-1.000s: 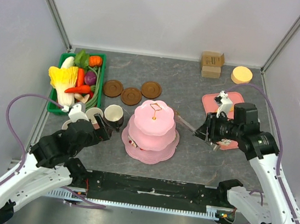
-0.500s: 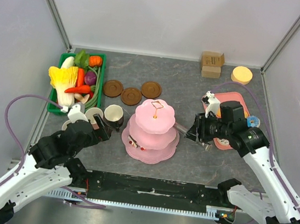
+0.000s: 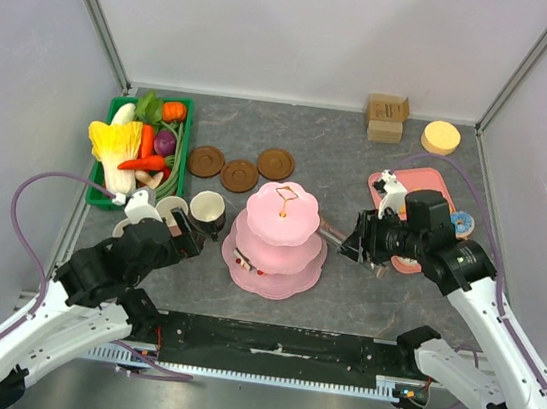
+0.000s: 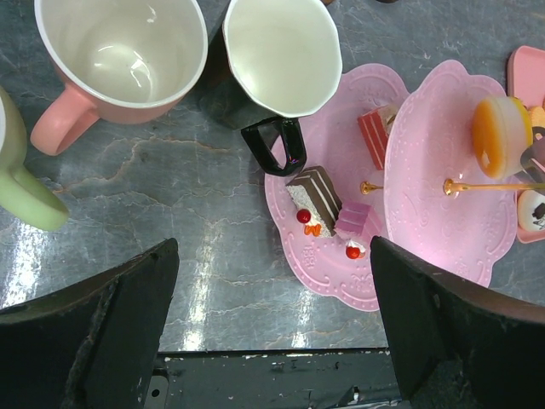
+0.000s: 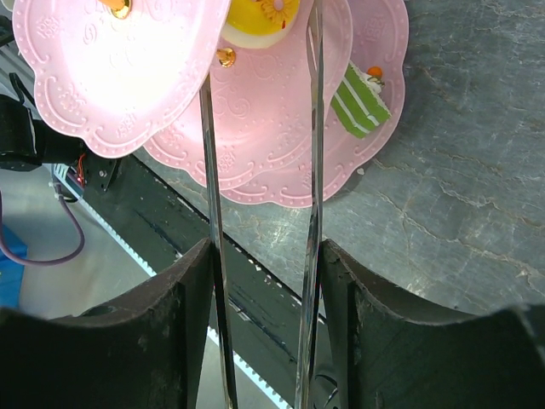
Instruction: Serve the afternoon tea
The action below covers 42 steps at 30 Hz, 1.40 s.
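The pink tiered stand [image 3: 280, 228] stands mid-table with cake bits on its bottom tier [image 4: 313, 198]. My right gripper [image 3: 362, 238] is half open around metal tongs [image 5: 211, 170], whose two blades press against its fingers and reach over the stand. The tong tips stand apart on either side of an orange round biscuit [image 5: 255, 21], which lies on the middle tier. A green cake slice [image 5: 359, 100] lies on the bottom tier. My left gripper [image 4: 272, 324] hangs open and holds nothing, just in front of the pink mug [image 4: 119, 51], dark mug [image 4: 281, 60] and pale mug [image 4: 17, 187].
Three brown saucers [image 3: 240, 174] lie behind the stand. A green bin of toy vegetables [image 3: 140, 147] is at the left. A pink tray [image 3: 419, 183] with a donut [image 3: 463, 222] sits behind my right arm. Small boxes [image 3: 386, 116] and a yellow disc [image 3: 441, 137] stand at the back right.
My right arm has moved slightly left, keeping the tongs at the stand. The tong blades have spread apart. The left arm has not moved.
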Tool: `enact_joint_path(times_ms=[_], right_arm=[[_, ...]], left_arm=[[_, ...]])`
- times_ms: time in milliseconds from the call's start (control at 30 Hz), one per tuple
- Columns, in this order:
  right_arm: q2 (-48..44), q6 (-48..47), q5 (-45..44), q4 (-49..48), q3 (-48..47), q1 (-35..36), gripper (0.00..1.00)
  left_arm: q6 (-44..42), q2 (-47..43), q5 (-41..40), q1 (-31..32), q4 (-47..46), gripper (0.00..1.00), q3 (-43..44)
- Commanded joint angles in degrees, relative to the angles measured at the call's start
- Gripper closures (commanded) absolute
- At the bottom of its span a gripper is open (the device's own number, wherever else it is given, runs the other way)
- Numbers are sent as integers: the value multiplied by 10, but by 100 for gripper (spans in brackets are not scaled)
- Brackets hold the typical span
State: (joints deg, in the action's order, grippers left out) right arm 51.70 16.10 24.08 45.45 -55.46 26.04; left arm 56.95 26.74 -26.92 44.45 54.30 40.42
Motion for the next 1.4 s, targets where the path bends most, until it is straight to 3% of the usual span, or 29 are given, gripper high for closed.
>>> enact_joint_path(times_ms=[0,533,1133,1367], right_arm=[[-23,5,3,-18,7,1,42],[-80,26,13,-7,32,1,42],[-122,62,-219,135,-56,1,44],[-87,108,-340,206,-88,1,46]], left_arm=[[11,3,-17,1,-9,1,1],[7,4,-4,1,-12,1,2],[4,-4,13,1,-28,1,6],[-3,-12,14,1,-36,1,-1]])
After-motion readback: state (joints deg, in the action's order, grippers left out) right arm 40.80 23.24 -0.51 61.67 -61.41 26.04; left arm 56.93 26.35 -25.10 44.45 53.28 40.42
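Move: The pink tray lies about 16 cm ahead of the right gripper and 18 cm to its right, some 18 cm below. On the tray's near side, the cookie-topped treat is roughly 8 cm ahead and 16 cm right. The yellow cake on the tea stand's middle tier is about 6 cm ahead and 12 cm left; the stand's middle is 5 cm ahead, 15 cm left. From the left gripper the pink tray is some 18 cm ahead and 52 cm right. With the right gripper still holding the spread tongs, first ease them straight back a couple of centimetres from the yellow cake on the middle tier. Then swing right, away from the tea stand towards the pink tray, about 8 cm and slightly up, turning the wrist some 25 degrees clockwise until the tongs point more forward over bare table. ##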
